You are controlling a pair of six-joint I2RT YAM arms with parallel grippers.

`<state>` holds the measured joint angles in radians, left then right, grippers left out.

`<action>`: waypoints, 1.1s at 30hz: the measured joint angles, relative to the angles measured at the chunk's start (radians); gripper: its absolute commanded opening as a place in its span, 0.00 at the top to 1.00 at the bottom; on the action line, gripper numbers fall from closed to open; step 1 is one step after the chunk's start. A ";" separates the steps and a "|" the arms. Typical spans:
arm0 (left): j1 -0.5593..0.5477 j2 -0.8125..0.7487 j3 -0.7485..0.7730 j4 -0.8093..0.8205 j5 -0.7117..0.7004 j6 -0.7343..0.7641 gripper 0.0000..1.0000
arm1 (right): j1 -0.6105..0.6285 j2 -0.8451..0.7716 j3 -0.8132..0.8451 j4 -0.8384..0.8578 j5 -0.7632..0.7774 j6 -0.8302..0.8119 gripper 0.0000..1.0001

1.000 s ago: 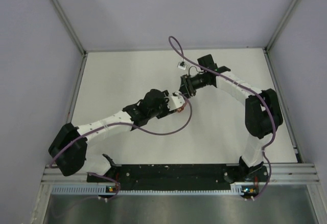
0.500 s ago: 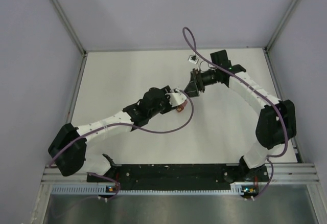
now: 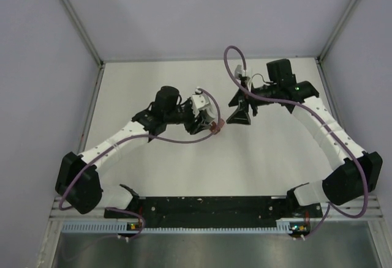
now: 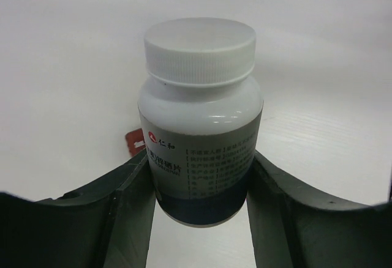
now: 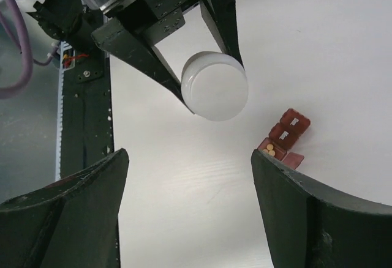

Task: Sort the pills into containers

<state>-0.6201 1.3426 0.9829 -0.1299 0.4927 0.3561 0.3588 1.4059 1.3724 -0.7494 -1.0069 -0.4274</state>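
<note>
A white pill bottle [image 4: 199,127] with a white screw cap and a printed label is held upright between the dark fingers of my left gripper [image 4: 199,210], which is shut on its lower body. In the top view the bottle [image 3: 199,101] hangs over the table's middle in that left gripper [image 3: 198,109]. The containers [image 5: 286,134], a dark red strip, lie on the table just beside it. Two lids are shut; the end compartment is open with small yellow pills [image 5: 268,150] inside. My right gripper [image 5: 190,207] is open, empty and apart from the bottle, to its right [image 3: 235,112].
The white table [image 3: 153,84] is walled by pale panels on three sides. A purple cable [image 3: 184,139] loops under the left wrist, and another arches above the right wrist [image 3: 231,57]. The black base rail [image 3: 208,205] runs along the near edge.
My right gripper has opened, let go of the bottle's top and drawn back to the right. The left arm has carried the bottle a little higher.
</note>
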 measured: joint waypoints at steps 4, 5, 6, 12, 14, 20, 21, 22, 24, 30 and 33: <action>0.012 0.011 0.042 -0.053 0.177 -0.020 1.00 | 0.043 -0.022 0.000 -0.011 0.035 -0.067 0.19; 0.012 0.013 0.047 -0.068 0.222 -0.022 1.00 | 0.061 -0.024 0.000 -0.013 0.047 -0.082 0.19; 0.012 0.016 0.050 -0.080 0.257 -0.022 1.00 | 0.076 -0.024 0.000 -0.016 0.055 -0.095 0.19; 0.011 0.056 0.080 -0.163 0.401 -0.013 1.00 | 0.113 -0.024 0.000 -0.022 0.080 -0.144 0.22; 0.011 0.063 0.084 -0.182 0.424 -0.011 1.00 | 0.117 -0.024 0.000 -0.022 0.082 -0.153 0.25; 0.011 0.072 0.092 -0.216 0.462 -0.006 1.00 | 0.139 -0.024 0.000 -0.022 0.081 -0.169 0.30; 0.011 0.074 0.096 -0.219 0.465 -0.006 1.00 | 0.141 -0.024 0.000 -0.023 0.080 -0.172 0.31; 0.011 0.074 0.097 -0.220 0.466 -0.005 1.00 | 0.142 -0.024 0.000 -0.023 0.078 -0.174 0.32; 0.011 0.074 0.100 -0.224 0.472 -0.005 1.00 | 0.145 -0.024 0.000 -0.023 0.074 -0.175 0.35; 0.011 0.074 0.102 -0.232 0.479 -0.003 1.00 | 0.156 -0.021 0.000 -0.027 0.059 -0.175 0.47; 0.011 0.074 0.102 -0.232 0.478 -0.003 1.00 | 0.158 -0.020 0.000 -0.035 0.045 -0.174 0.57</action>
<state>-0.6086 1.4166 1.0847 -0.3614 0.9710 0.3534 0.5167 1.3861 1.3724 -0.7841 -0.9619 -0.6014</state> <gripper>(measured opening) 0.585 0.517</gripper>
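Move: The left hand still holds the white pill bottle by its body, the cap level with it fore and aft, about 4 cm to its right and 4 cm higher. From the open right fingers that cap lies some 7 cm to the left, 3 cm ahead and 2 cm lower. The red pill box, one lid open, is on the table about 7 cm ahead of the left hand, 5 cm to its right and 18 cm down. The left hand, keeping its grip on the bottle, draws it back about 8 cm with a slight drift right, turning some 20 degrees clockwise and rolling about as much, then holds it still in front of the right gripper. The right hand comes back and to the left by 3 to 4 cm each way, turning about 10 degrees counter-clockwise, and from midway partly closes its wide-open fingers around the cap, one on either side; a firm pinch can't be seen yet. ##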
